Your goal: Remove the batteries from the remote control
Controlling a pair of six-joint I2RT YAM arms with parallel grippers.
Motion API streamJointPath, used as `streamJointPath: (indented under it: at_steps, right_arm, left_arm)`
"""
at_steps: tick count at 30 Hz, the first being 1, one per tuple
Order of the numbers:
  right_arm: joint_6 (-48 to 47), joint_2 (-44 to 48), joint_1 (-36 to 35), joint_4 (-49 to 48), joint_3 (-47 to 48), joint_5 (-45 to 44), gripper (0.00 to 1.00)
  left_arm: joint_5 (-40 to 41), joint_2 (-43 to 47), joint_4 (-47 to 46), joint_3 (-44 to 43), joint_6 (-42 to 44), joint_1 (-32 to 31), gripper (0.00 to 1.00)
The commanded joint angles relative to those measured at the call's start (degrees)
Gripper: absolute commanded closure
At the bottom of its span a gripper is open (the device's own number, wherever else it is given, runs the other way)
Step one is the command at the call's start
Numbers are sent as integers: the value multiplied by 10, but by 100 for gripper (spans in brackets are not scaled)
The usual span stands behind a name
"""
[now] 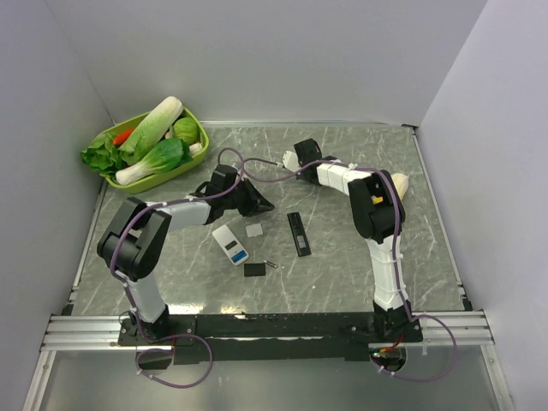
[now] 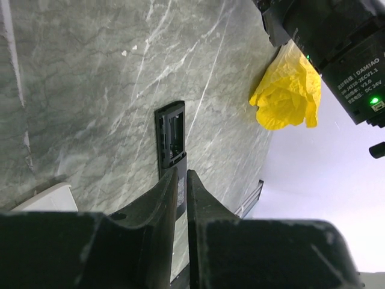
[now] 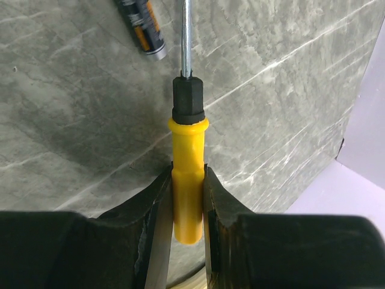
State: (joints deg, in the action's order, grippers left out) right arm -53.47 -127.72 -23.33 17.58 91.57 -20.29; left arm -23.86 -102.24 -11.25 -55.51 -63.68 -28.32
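Note:
A black remote (image 1: 297, 233) lies face down mid-table with its battery bay uncovered; in the left wrist view this remote (image 2: 170, 141) is just beyond my fingertips. The left gripper (image 1: 267, 205) (image 2: 181, 171) hangs over the table to the remote's left, shut with only a thin slit and nothing in it. The right gripper (image 1: 287, 159) (image 3: 187, 171) is at the back centre, shut on the yellow handle of a screwdriver (image 3: 187, 180) whose shaft points away. One battery (image 3: 142, 27), black and orange with a silver end, lies on the table beside that shaft.
A white remote (image 1: 229, 244), a grey cover plate (image 1: 255, 229) and a black cover plate (image 1: 253, 269) lie left of the black remote, with a small slim cylinder (image 1: 271, 265) beside the black plate. A green basket (image 1: 199, 128) of vegetables stands back left. A crumpled yellow wad (image 2: 286, 90) sits near the right arm.

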Motion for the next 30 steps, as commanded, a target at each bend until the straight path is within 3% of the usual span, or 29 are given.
streamJointPath:
  at_steps: [1,7,11,14,21,24,30]
  right_arm:
    - [-6,24,-3,25,-2,19,100]
    - [5,28,-4,23,0,25,100]
    - [37,54,-2,40,19,41,100]
    - [69,73,-2,63,36,50,100]
    - [195,154,-12,133,26,91,100]
    - [244,201,-43,164,-8,119,100]
    - [327,337,-127,156,-144,316,100]
  left_arm:
    - [24,30,11,-5,15,5,84]
    - [45,48,23,0,22,9,80]
    - [79,78,49,14,21,12,70]
    - [161,113,116,17,8,17,59]
    - [282,225,225,80,-32,41,53]
    - [244,296,194,116,4,47,44]
    - [127,393,91,175,72,47,42]
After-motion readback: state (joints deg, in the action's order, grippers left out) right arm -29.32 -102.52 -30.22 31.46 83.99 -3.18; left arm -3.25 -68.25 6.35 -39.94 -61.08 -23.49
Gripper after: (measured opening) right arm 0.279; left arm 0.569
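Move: The right gripper still grips the screwdriver's yellow handle low over the far part of the table. The black remote lies about 19 cm back and 9 cm left of it, a loose battery only some 8 cm left and 4 cm back, and the wrapped cabbage roughly 16 cm right and 9 cm back. From the left hand the remote is about 8 cm right, 4 cm back and 8 cm below; the white card is 5 cm left and 4 cm back, the white remote 10 cm left and 8 cm back. Keep the right fingers shut on the screwdriver and raise it about 11 cm, then sweep it back and left towards the black remote, picking up speed and rolling the hand's left side up some 30 degrees. Meanwhile bring the empty left gripper left, away from the black remote, then also a little back and up, turning it counter-clockwise as its fingers open to roughly half. ##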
